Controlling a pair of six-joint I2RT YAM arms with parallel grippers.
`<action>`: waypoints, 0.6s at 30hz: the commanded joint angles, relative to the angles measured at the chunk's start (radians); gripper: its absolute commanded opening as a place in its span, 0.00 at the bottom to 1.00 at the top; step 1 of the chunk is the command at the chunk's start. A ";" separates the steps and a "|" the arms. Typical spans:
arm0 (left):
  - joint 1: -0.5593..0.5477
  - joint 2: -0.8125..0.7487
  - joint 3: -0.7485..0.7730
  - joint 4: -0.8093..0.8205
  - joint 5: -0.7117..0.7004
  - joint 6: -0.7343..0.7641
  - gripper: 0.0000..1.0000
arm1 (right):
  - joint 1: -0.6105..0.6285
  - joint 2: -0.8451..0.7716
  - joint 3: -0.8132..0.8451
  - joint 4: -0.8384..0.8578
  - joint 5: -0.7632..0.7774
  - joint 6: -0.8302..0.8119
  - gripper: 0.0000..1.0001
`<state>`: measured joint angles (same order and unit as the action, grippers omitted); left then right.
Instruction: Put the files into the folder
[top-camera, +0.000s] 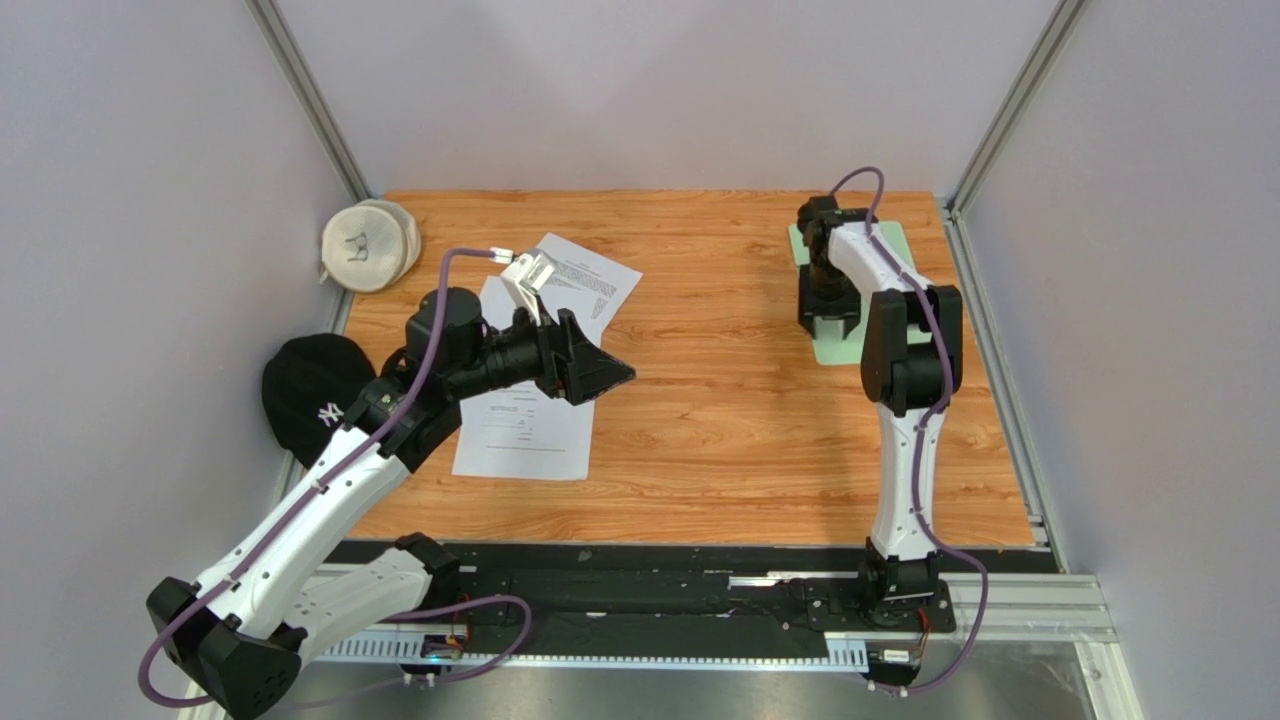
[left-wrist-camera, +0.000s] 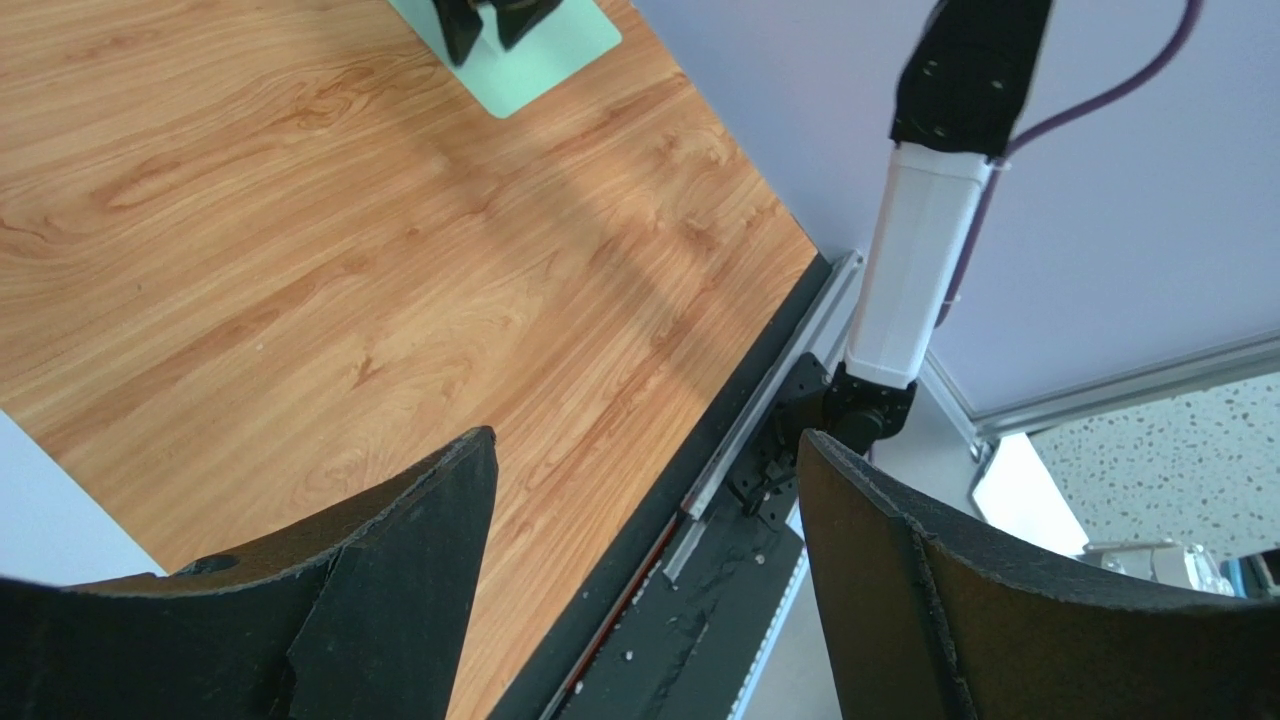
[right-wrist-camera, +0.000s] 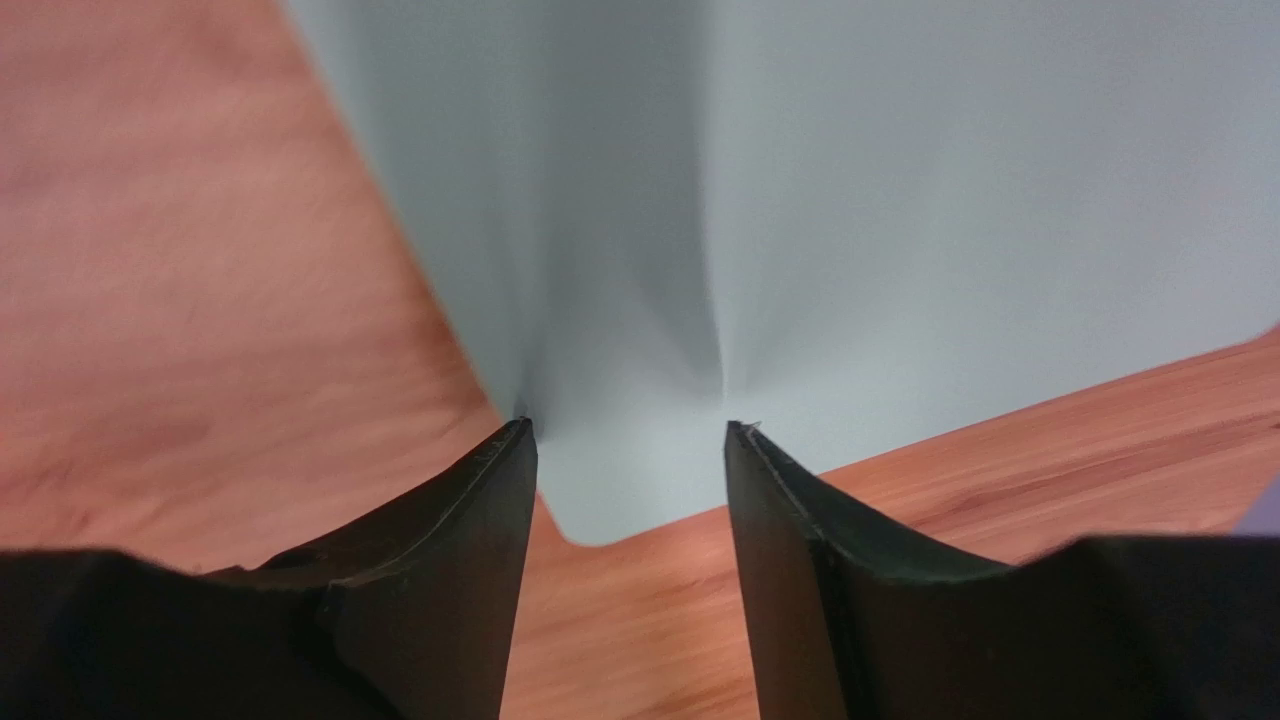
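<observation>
The files (top-camera: 519, 428) are white printed sheets lying on the left of the wooden table, with another sheet (top-camera: 594, 278) behind them at an angle. My left gripper (top-camera: 609, 371) hovers above their right edge, pointing right, open and empty (left-wrist-camera: 646, 438). A white sheet corner (left-wrist-camera: 45, 518) shows beside it. The pale green folder (top-camera: 839, 354) lies flat at the far right. My right gripper (top-camera: 830, 315) points down onto it, jaws open, both fingertips touching its surface near a rounded corner (right-wrist-camera: 630, 426). The folder covers much of the right wrist view (right-wrist-camera: 902, 195) and shows in the left wrist view (left-wrist-camera: 526, 68). Its clip is hidden.
A cream cap (top-camera: 368, 245) lies at the far left corner and a black cap (top-camera: 316, 390) at the left edge under my left arm. Metal frame posts and grey walls enclose the table. A black rail (top-camera: 676, 578) runs along the near edge.
</observation>
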<state>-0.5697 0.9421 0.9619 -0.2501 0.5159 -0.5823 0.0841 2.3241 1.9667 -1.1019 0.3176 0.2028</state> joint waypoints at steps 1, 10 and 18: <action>-0.004 0.003 0.005 0.032 0.016 -0.002 0.82 | 0.008 -0.149 -0.106 0.056 -0.215 0.021 0.55; -0.004 0.060 0.003 0.071 0.029 -0.004 0.82 | -0.198 -0.020 0.176 0.224 -0.103 0.170 0.68; -0.007 0.110 -0.002 0.087 0.047 0.001 0.83 | -0.271 0.109 0.290 0.336 -0.127 0.127 0.77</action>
<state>-0.5697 1.0397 0.9615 -0.2195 0.5346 -0.5823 -0.2047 2.3577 2.1899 -0.8280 0.2035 0.3332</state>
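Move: The right hand's part-open fingers are down on the near-left part of the green folder; the folder's middle lies about 10 cm ahead of the hand, 6 cm to its right and 2 cm below. The folder's clip is roughly 23 cm ahead and 4 cm to the hand's right, while the nearest paper is some 50 cm to its left and 6 cm ahead. From the left hand, the folder's middle lies about 32 cm ahead, 48 cm to the right and 30 cm below. The right hand first finishes its low drag of the folder, going about 4 cm left and back with the fingertips on the surface, then turns back and lifts off, sweeping some 20 cm right and forward to hover about 6 cm higher over the folder's right edge near its far corner. On the way the fingers open further and swing outward by about 30 degrees while the hand turns clockwise, and the left hand, empty, eases down a couple of centimetres with a slight drift forward and right. ##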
